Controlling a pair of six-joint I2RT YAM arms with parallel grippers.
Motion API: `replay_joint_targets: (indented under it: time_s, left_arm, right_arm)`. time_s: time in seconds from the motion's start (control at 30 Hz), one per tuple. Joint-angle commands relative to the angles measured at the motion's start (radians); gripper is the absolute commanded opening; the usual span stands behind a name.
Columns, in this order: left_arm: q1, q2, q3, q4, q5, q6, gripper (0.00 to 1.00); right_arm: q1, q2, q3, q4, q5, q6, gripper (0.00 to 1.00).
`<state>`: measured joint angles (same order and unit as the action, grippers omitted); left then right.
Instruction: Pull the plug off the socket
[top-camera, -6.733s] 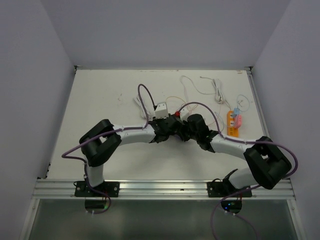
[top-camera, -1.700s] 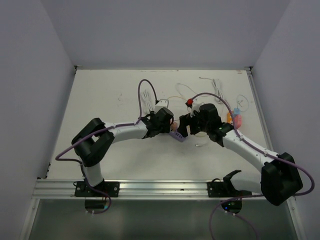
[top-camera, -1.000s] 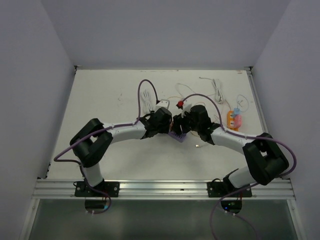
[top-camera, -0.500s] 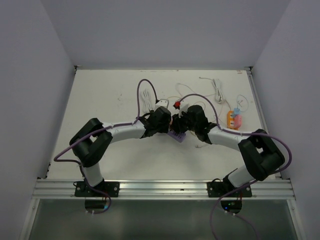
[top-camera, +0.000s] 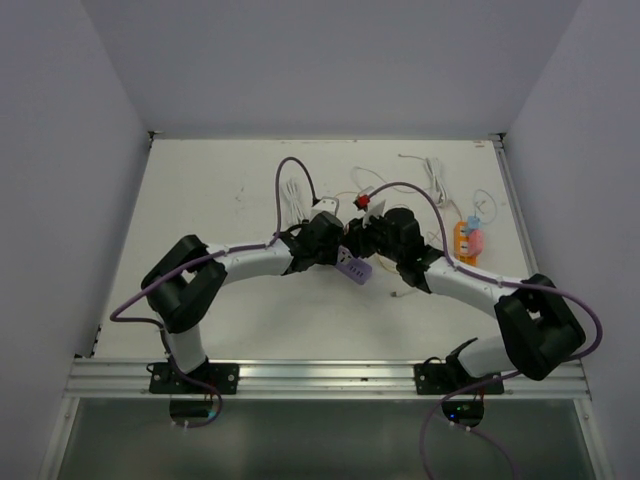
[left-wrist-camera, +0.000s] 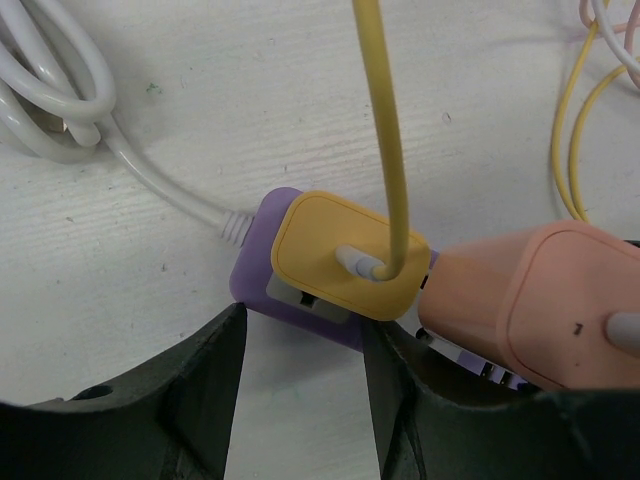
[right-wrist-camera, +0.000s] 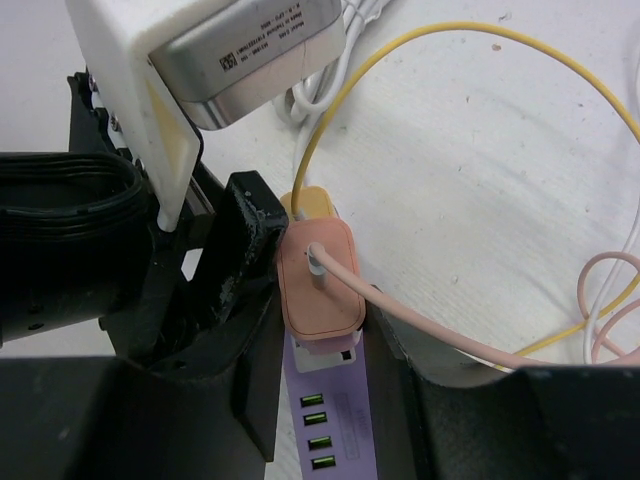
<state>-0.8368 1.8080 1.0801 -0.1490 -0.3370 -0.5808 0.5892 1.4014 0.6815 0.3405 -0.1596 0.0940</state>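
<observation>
A purple socket strip (top-camera: 357, 270) lies on the white table, with a yellow plug (left-wrist-camera: 345, 255) pushed into it and a pink plug (right-wrist-camera: 320, 280) held just above it. My left gripper (left-wrist-camera: 300, 325) reaches over the strip's cable end, and both fingertips touch the strip's (left-wrist-camera: 255, 275) near edge below the yellow plug. My right gripper (right-wrist-camera: 322, 312) comes from the opposite side. Its two fingers press against the pink plug's sides, above the strip's green ports (right-wrist-camera: 322, 440). In the top view the two grippers (top-camera: 328, 240) (top-camera: 367, 240) meet head to head over the strip.
The strip's coiled white cable (left-wrist-camera: 50, 90) lies behind the left gripper. Yellow cord (right-wrist-camera: 480, 40) and pink cord (right-wrist-camera: 470, 350) loop off to the right. An orange and pink item (top-camera: 467, 243) and another white lead (top-camera: 435, 180) lie farther back right.
The right gripper has narrowed its jaws onto the pink plug and its arm has shifted slightly. The left gripper has stayed on the strip.
</observation>
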Motion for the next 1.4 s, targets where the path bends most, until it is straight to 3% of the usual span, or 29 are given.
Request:
replay_joint_targets:
  time_s: [0.0,0.2,0.47,0.63,0.83,0.97,1.13,1.37]
  left_arm:
    - [0.008,0.080,-0.040,-0.167,0.026,0.044,0.52]
    - [0.039,0.079,-0.048,-0.181,0.029,0.029,0.53]
    - [0.074,0.053,-0.060,-0.215,0.007,0.032,0.52]
    - [0.091,0.028,-0.077,-0.222,-0.003,0.038,0.52]
    - [0.110,0.011,-0.094,-0.233,-0.008,0.041,0.52]
    - [0.125,-0.009,-0.109,-0.239,-0.010,0.047,0.52]
    - [0.139,-0.045,-0.138,-0.236,-0.004,0.047,0.52]
    - [0.140,-0.062,-0.151,-0.235,0.001,0.045,0.52]
  right_arm:
    - [0.009,-0.047,-0.020,0.068,0.028,0.016,0.00]
    - [0.008,-0.174,-0.051,-0.055,0.098,-0.014,0.00]
    - [0.004,-0.398,0.033,-0.412,0.190,-0.022,0.00]
    - [0.004,-0.476,0.166,-0.735,0.261,0.038,0.00]
    - [0.004,-0.587,0.231,-0.964,0.390,0.122,0.00]
    - [0.004,-0.564,0.219,-1.130,0.368,0.211,0.00]
    - [0.004,-0.542,0.042,-1.135,0.207,0.412,0.00]
    - [-0.006,-0.385,-0.068,-1.025,0.244,0.467,0.00]
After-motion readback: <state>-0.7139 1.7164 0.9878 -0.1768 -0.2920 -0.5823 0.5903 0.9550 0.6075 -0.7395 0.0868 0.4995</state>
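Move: The right hand holds the pink plug, already off the socket, and takes it to open table some 16 cm back, 14 cm to its right and 11 cm below; a small white cable end lies about 9 cm back and 11 cm right of that hand, 11 cm down. The purple socket's middle is about 1 cm back and 4 cm right of the left hand, almost level; its yellow plug is 2 cm ahead, 1 cm right and 2 cm up. A white cable coil lies roughly 14 cm ahead and 7 cm left of the left hand. Keeping its grip on the pink plug, the right hand carries it away from the socket, back and to the right by about 21 cm, first arching up some 10 cm and then coming down steeply over the bare table near the front edge, while the wrist tips the fingers down and swings clockwise. The left hand keeps its part-open fingers low against the socket's yellow-plug end and, without closing them further, drags the socket about 5 cm to the left, slowly at first and turning slightly counter-clockwise. ##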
